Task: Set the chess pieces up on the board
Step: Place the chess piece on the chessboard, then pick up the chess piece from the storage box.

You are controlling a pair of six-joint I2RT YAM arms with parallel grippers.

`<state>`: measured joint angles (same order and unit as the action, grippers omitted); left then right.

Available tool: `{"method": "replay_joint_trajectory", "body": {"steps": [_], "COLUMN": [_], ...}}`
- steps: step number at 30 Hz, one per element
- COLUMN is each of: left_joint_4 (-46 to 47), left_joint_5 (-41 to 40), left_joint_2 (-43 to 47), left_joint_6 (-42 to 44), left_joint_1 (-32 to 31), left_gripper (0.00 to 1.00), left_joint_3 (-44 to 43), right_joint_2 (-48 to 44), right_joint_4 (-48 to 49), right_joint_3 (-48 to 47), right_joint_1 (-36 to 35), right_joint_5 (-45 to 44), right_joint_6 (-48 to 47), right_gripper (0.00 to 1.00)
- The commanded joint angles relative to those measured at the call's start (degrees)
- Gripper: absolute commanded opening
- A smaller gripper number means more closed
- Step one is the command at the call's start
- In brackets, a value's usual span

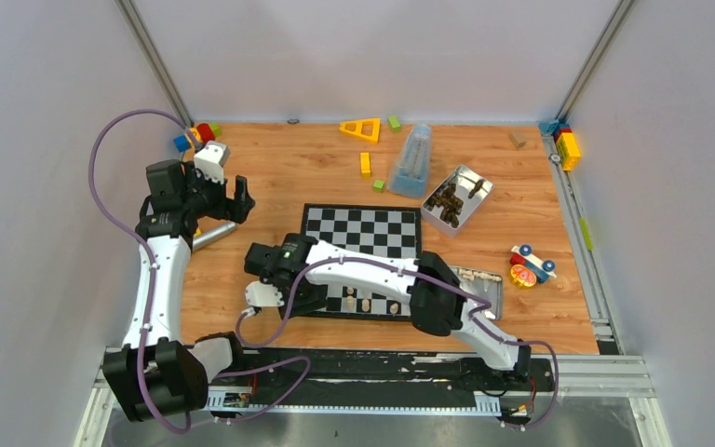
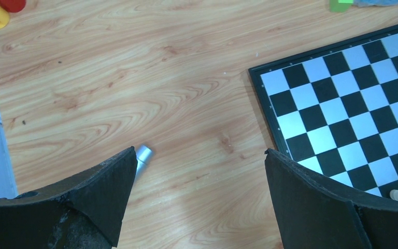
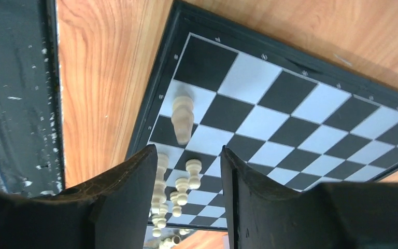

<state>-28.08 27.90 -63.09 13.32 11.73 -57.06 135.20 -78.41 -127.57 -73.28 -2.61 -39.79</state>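
Note:
The board (image 1: 363, 228) lies flat in the middle of the table, also seen in the left wrist view (image 2: 352, 104) and the right wrist view (image 3: 290, 114). A few pale chess pieces (image 1: 365, 304) stand along its near edge. My right gripper (image 3: 189, 149) hovers open over the board's near-left corner, with nothing between its fingers. One pale chess piece (image 3: 182, 120) stands on the near-edge square next to the corner one, just beyond the fingertips, and a row of pieces (image 3: 179, 192) stands to its right. My left gripper (image 2: 199, 155) hangs wide open above bare wood to the left of the board.
A metal tin (image 1: 456, 197) with dark pieces sits off the board's far right corner, and a second tin (image 1: 484, 284) lies at its near right. A clear container (image 1: 411, 160), a silver cylinder (image 2: 143, 155), coloured blocks (image 1: 200, 135) and a toy car (image 1: 531, 265) lie around.

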Motion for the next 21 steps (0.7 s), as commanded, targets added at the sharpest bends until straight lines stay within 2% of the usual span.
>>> {"method": "replay_joint_trajectory", "body": {"steps": [1, 8, 12, 17, 21], "left_joint_4": [2.0, 1.6, 0.2, -0.6, -1.4], "left_joint_5": [5.5, 15.8, 21.1, 24.9, 25.9], "left_joint_2": [0.8, -0.9, -1.1, -0.5, 0.0], "left_joint_6": [0.9, 1.3, 2.6, 4.3, 4.8], "left_joint_1": [0.6, 0.6, 0.5, 0.5, 0.5], "left_gripper": [1.0, 1.0, 1.0, 1.0, 1.0], "left_joint_3": [-0.5, -1.5, -1.6, -1.2, -0.9], "right_joint_2": [-12.6, -32.1, -42.8, -54.4, -58.5], "right_joint_4": [3.1, 8.0, 9.8, 15.7, 20.6], "right_joint_3": [2.8, 18.1, 30.8, 49.9, 61.9], "right_joint_1": [4.4, 17.6, 31.1, 45.9, 54.8], "right_joint_5": [5.4, 17.5, 23.4, 25.4, 28.9], "right_joint_6": [5.1, 10.1, 11.4, 9.8, 8.4], "right_gripper": [0.5, 0.5, 0.5, 0.5, 0.47]}}
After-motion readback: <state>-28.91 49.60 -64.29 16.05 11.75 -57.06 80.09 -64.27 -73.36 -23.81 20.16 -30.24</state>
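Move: The tray of white pieces, where the next one waits, has its middle about 31 cm to the right of the right hand, 2 cm farther out and some 4 cm lower. The piece just set down stands practically under its fingers; the board's middle is roughly 9 cm right and 8 cm ahead, and the box of dark pieces some 30 cm right and 22 cm ahead. From the left hand the tray lies about 48 cm right, 14 cm back and well below. The freshly placed piece is left behind as the right hand, its fingers already half open and staying so, climbs about 15 cm and sweeps fast over the board towards the tray, some 27 cm right and a little forward, sinking about 6 cm at the end. It turns roughly 50 degrees clockwise, fingertips tilting leftward. The left hand, open and empty, swings about 6 cm right, turning clockwise towards the board. ##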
